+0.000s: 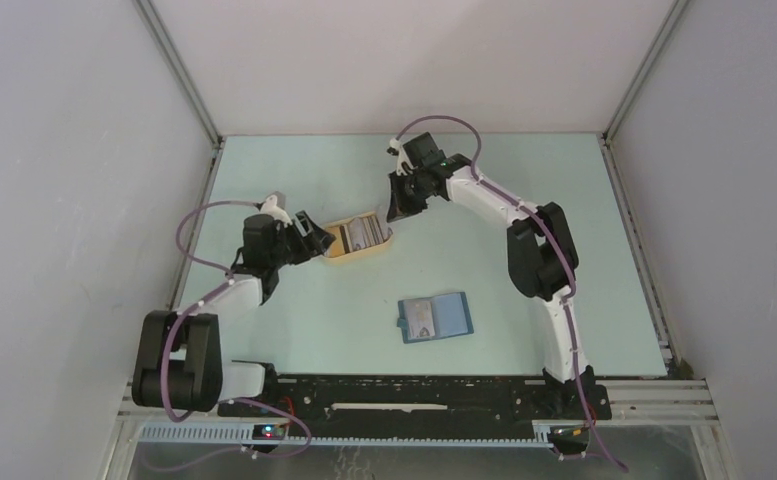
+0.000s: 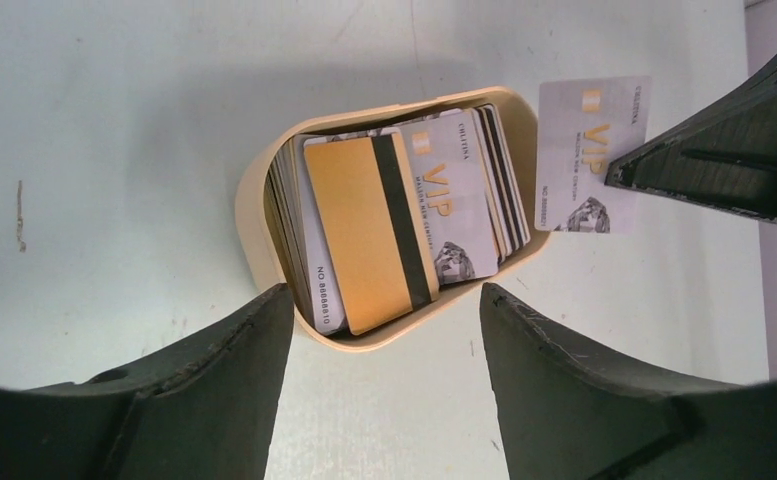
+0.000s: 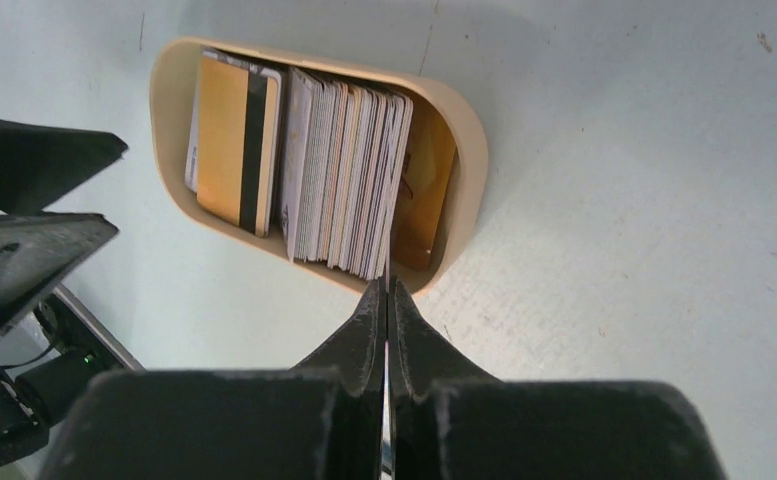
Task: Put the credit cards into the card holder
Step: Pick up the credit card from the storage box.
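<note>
A tan oval tray (image 1: 336,252) holds a stack of several credit cards (image 2: 394,220), with a yellow-orange one with a black stripe (image 2: 364,235) on top. My right gripper (image 3: 386,290) hangs just past the tray's far end, shut on one pale VIP card (image 2: 589,150) held on edge and lifted clear of the stack. My left gripper (image 2: 386,292) is open at the tray's near end, its fingers above and just short of the rim with nothing between them. The teal-blue card holder (image 1: 434,318) lies open on the table nearer the arm bases, with a card showing in its left half.
The tray (image 2: 249,210) sits on the pale green table (image 1: 294,320) between the two grippers, which face each other across it. White walls enclose the table on the left, back and right. The card holder lies apart from both arms.
</note>
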Controlling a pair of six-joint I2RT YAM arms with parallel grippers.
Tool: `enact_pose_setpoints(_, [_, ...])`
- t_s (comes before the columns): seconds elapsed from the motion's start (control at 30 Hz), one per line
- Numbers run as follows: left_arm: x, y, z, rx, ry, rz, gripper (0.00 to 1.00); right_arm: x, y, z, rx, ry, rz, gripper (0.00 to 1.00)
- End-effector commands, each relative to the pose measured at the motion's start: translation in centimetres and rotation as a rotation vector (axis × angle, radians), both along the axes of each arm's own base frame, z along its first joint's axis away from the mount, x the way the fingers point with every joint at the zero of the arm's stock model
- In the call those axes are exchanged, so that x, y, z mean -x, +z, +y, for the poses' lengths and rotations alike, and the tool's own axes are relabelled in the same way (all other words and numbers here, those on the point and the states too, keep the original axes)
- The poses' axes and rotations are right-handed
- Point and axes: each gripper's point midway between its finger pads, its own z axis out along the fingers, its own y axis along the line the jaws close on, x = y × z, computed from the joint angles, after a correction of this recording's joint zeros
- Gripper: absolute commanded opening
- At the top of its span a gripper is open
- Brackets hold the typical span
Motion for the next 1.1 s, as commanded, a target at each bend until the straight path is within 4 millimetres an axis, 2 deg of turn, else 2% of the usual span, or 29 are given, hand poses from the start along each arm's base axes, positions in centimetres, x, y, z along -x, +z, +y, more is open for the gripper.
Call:
enact_pose_setpoints(0.0, [-0.4, 3.0, 0.3, -0.025, 0.005, -0.084, 0.74, 0.5, 4.4, -0.4, -0.039, 0.057, -0.109, 0.0])
enact_pose_setpoints(0.17, [0.5, 5.0, -0.4, 0.01, -0.029, -0.142, 0.74, 2.3, 6.4, -1.6, -0.099, 0.143, -0.123, 0.0])
enact_pose_setpoints(0.3, [1.6, 7.0, -1.8, 0.073, -0.094, -0.205, 0.74, 5.8, 8.2, -2.4, -0.224, 0.321, -0.112, 0.0])
enact_pose_setpoints(0.47, [3.7, 9.5, -5.2, 0.138, -0.239, -0.291, 0.74, 11.0, 9.1, -4.2, -0.339, 0.54, -0.097, 0.0])
enact_pose_setpoints(0.67, [7.6, 12.3, -10.3, 0.206, -0.457, -0.405, 0.75, 15.4, 10.1, -6.6, -0.431, 0.647, -0.079, 0.0])
enact_pose_setpoints(0.83, [10.7, 12.8, -13.4, 0.254, -0.58, -0.43, 0.76, 18.9, 9.9, -8.8, -0.515, 0.705, -0.041, 0.0])
enact_pose_setpoints(1.07, [13.1, 13.0, -15.9, 0.384, -0.592, -0.45, 0.76, 20.6, 11.5, -10.0, -0.724, 0.7, -0.019, 0.0])
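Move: The right hand already pinches a card clear of the storage box; the open card holder it is bound for lies about 23 cm back, 10 cm right and 10 cm below. The box is some 8 cm to its left, level with it, 7 cm below. From the empty left hand the holder lies roughly 27 cm right, 19 cm back and 8 cm down, the box about 8 cm right and 3 cm ahead. Right hand carries its card some 20 cm back and right towards the holder; open left hand follows, rising. ##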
